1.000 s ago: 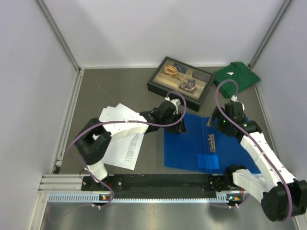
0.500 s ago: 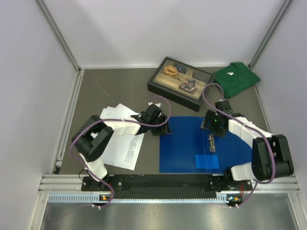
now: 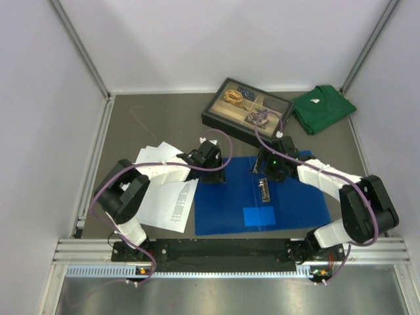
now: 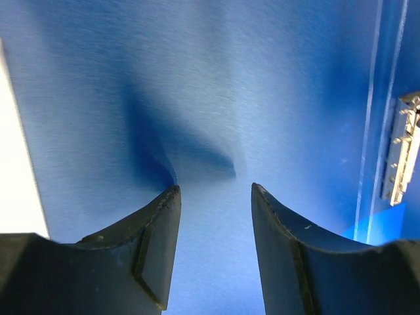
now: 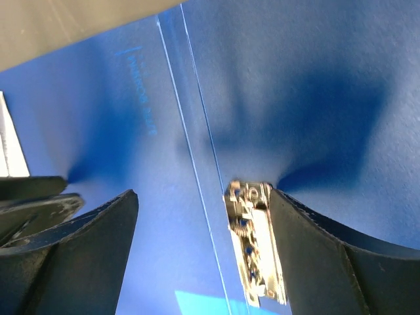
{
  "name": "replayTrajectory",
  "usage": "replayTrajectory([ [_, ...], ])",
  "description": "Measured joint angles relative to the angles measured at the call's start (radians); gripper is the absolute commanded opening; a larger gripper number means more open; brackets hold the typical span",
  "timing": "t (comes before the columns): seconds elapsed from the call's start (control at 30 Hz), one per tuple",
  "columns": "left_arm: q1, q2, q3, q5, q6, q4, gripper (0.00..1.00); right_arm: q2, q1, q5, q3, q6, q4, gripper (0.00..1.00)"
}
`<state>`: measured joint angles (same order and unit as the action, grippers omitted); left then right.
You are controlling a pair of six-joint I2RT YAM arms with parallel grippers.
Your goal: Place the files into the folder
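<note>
The blue folder (image 3: 295,197) lies open and flat on the table, with a metal clip (image 3: 264,189) along its spine and a lighter blue patch (image 3: 257,216) near the front. White files (image 3: 164,197) lie spread just left of it. My left gripper (image 3: 215,172) is open, its tips down on the folder's left leaf (image 4: 230,79), with nothing between the fingers (image 4: 164,216). My right gripper (image 3: 265,172) is open too and wider, tips on the folder (image 5: 295,79) at the spine. The metal clip (image 5: 252,243) sits against the inside of its right finger (image 5: 308,243).
A black-framed compartment tray (image 3: 214,119) stands behind the folder. A folded green shirt (image 3: 323,107) lies at the back right. A white sheet edge (image 4: 20,170) shows beside the folder in the left wrist view. Walls close in the table on three sides.
The folder has slid left toward the files, with both grippers moving left on it. The right arm has moved left with the spine.
</note>
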<state>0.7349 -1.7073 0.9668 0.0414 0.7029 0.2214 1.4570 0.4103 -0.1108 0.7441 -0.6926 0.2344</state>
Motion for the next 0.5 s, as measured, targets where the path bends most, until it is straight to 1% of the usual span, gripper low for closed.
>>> replayTrajectory([
  [0.17,0.013,-0.030,0.023,0.041,0.001,-0.003,0.51,-0.103,-0.035,0.021,-0.019,-0.005,0.065,0.81],
  [0.27,0.016,-0.050,0.042,0.047,0.000,-0.008,0.52,-0.159,-0.130,0.018,-0.071,0.001,0.057,0.80],
  [0.33,0.022,-0.063,0.060,0.043,-0.006,-0.005,0.54,-0.168,-0.197,0.013,-0.120,0.011,0.051,0.79],
  [0.4,0.044,-0.082,0.093,0.026,-0.019,0.007,0.56,-0.166,-0.238,0.002,-0.142,0.024,0.063,0.78],
  [0.5,0.098,-0.117,0.159,0.011,-0.016,0.040,0.55,-0.181,-0.219,-0.019,-0.144,0.046,0.099,0.78],
])
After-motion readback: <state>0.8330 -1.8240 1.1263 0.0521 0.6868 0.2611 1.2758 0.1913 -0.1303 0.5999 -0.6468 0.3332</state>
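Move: Straddling the crease of the open blue folder, the right hand has the folder's middle about 7 cm back and 2 cm below, the metal fastener some 5 cm back and 1 cm right, and the jewellery case roughly 19 cm ahead, 4 cm left. From the left hand, the folder's middle is about 14 cm right and 5 cm back, the fastener 14 cm right and 4 cm back; the papers lie some 20 cm left, 3 cm back. Hopping rightward about 7 cm, the right hand leaves the crease for the folder's right half, rising some 2 cm, sinking again and easing back a little, and turning about 10 degrees clockwise. The left hand skims right about 5 cm, at or just above the left half, towards the crease and fastener. Both grippers stay open. ##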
